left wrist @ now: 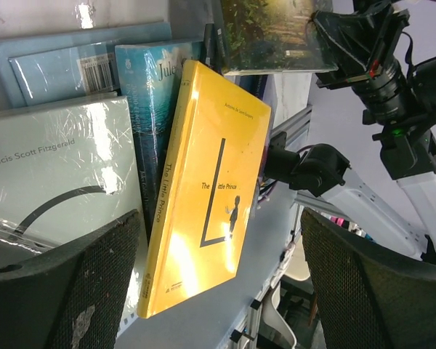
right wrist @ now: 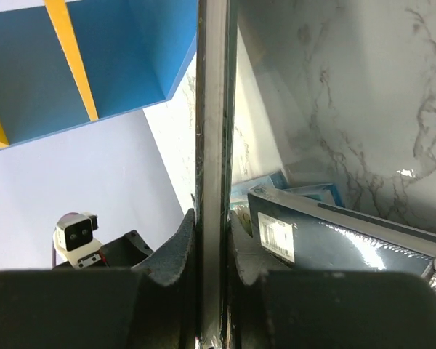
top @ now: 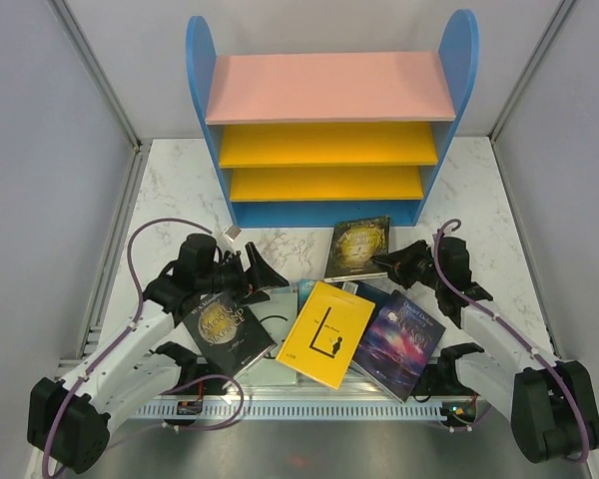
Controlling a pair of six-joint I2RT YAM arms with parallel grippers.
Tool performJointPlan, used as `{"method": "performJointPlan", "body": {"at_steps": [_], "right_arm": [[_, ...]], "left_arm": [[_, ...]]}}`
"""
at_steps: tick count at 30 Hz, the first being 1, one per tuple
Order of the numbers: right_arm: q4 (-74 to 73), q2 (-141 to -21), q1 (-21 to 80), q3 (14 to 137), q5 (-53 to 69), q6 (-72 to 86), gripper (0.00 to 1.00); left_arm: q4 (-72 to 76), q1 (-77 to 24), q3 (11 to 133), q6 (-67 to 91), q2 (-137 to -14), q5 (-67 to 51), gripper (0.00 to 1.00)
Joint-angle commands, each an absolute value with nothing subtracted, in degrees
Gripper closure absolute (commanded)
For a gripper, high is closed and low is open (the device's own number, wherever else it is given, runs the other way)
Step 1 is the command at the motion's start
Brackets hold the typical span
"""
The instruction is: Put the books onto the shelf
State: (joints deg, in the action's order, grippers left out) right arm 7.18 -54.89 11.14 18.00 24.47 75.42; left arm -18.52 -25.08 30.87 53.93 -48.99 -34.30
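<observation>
The shelf (top: 329,130) stands at the back, with blue sides, a pink top and two yellow boards, all bare. My right gripper (top: 381,263) is shut on the right edge of the green-gold book (top: 357,246), just in front of the shelf base. In the right wrist view that book (right wrist: 214,131) runs edge-on between the fingers (right wrist: 178,243). My left gripper (top: 263,275) is open, pointing at the yellow book (left wrist: 203,189), which lies beyond its fingertips. A black book with a gold moon (top: 228,331) and a galaxy book (top: 399,342) lie near the front.
Under the yellow book lie a pale grey book (left wrist: 51,174) and a blue one (left wrist: 149,102). A dark book with a barcode (right wrist: 334,240) sits beside my right fingers. The aluminium rail (top: 309,407) marks the table's front edge. Grey walls close both sides.
</observation>
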Motion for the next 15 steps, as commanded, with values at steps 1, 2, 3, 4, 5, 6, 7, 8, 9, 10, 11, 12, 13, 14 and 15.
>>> {"method": "performJointPlan", "body": {"at_steps": [1, 2, 3, 4, 5, 6, 7, 8, 9, 10, 11, 12, 13, 14, 15], "right_arm": [[14.2, -54.3, 9.8, 25.0, 27.1, 71.5, 1.0], [14.1, -54.6, 9.5, 25.9, 27.9, 71.3, 1.0], [14.3, -55.5, 9.2, 26.2, 28.2, 70.9, 1.0], [14.5, -56.1, 8.6, 26.8, 28.6, 70.7, 1.0], [14.8, -56.8, 8.3, 27.0, 29.2, 70.6, 1.0], [16.0, -58.3, 7.9, 27.1, 30.1, 70.5, 1.0], [16.5, -59.3, 7.6, 27.2, 30.6, 70.1, 1.0], [17.0, -60.3, 6.3, 27.1, 30.9, 70.0, 1.0], [18.6, -62.5, 5.6, 26.9, 31.9, 70.0, 1.0], [19.7, -63.8, 4.8, 26.5, 32.3, 70.0, 1.0], [20.6, -65.1, 3.3, 26.5, 32.7, 70.0, 1.0], [22.0, -67.9, 2.4, 26.5, 33.4, 69.7, 1.0], [22.8, -69.5, 0.7, 26.8, 33.9, 69.0, 1.0], [23.4, -71.2, 0.4, 27.1, 34.4, 68.6, 1.0], [24.0, -74.1, -1.4, 27.5, 34.6, 68.0, 1.0]], "left_arm": [[-21.1, -24.6, 33.6, 50.6, -48.1, -32.6, 0.09], [-21.2, -24.6, 33.7, 50.5, -48.2, -32.4, 0.09], [-21.3, -24.6, 33.8, 50.3, -48.5, -32.3, 0.09], [-21.3, -24.6, 34.0, 50.3, -48.8, -31.9, 0.09], [-21.3, -24.6, 34.2, 50.3, -49.1, -31.7, 0.09], [-21.3, -24.6, 34.4, 50.2, -49.4, -31.6, 0.09], [-21.3, -24.6, 34.8, 50.0, -50.2, -31.6, 0.09], [-21.3, -24.6, 35.0, 49.9, -50.6, -31.6, 0.1], [-21.3, -24.6, 35.2, 49.8, -50.9, -31.4, 0.1], [-21.3, -24.6, 35.4, 49.8, -51.5, -31.1, 0.1], [-21.2, -24.7, 35.6, 49.7, -51.8, -31.0, 0.1], [-21.1, -24.6, 35.7, 49.7, -52.1, -30.8, 0.1], [-21.2, -24.6, 36.1, 49.7, -52.7, -30.7, 0.1], [-21.2, -24.6, 36.3, 49.6, -53.0, -30.6, 0.1], [-21.1, -24.6, 36.5, 49.4, -53.3, -30.6, 0.1]]}}
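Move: The right hand already grips the green book by its right edge, the book's middle some 6 cm to its left and 3 cm farther out. The right end of the shelf's bottom compartment, where the book is headed, is about 12 cm ahead, 5 cm to the right and 5 cm lower; the dark blue book lies roughly 9 cm behind, 4 cm left and 10 cm below. For the idle left hand that compartment end is about 19 cm ahead, 33 cm right and 8 cm lower. Keeping the green book pinched by its edge, the right hand carries it some 5 cm forward towards the right end of the bottom compartment, first lifting it about 3 cm and then lowering it by as much, so that it ends near its starting height. It bears about 3 cm to the right, mostly on the way down, while the fingers stay closed and the wrist tips up only about five degrees and comes back. ##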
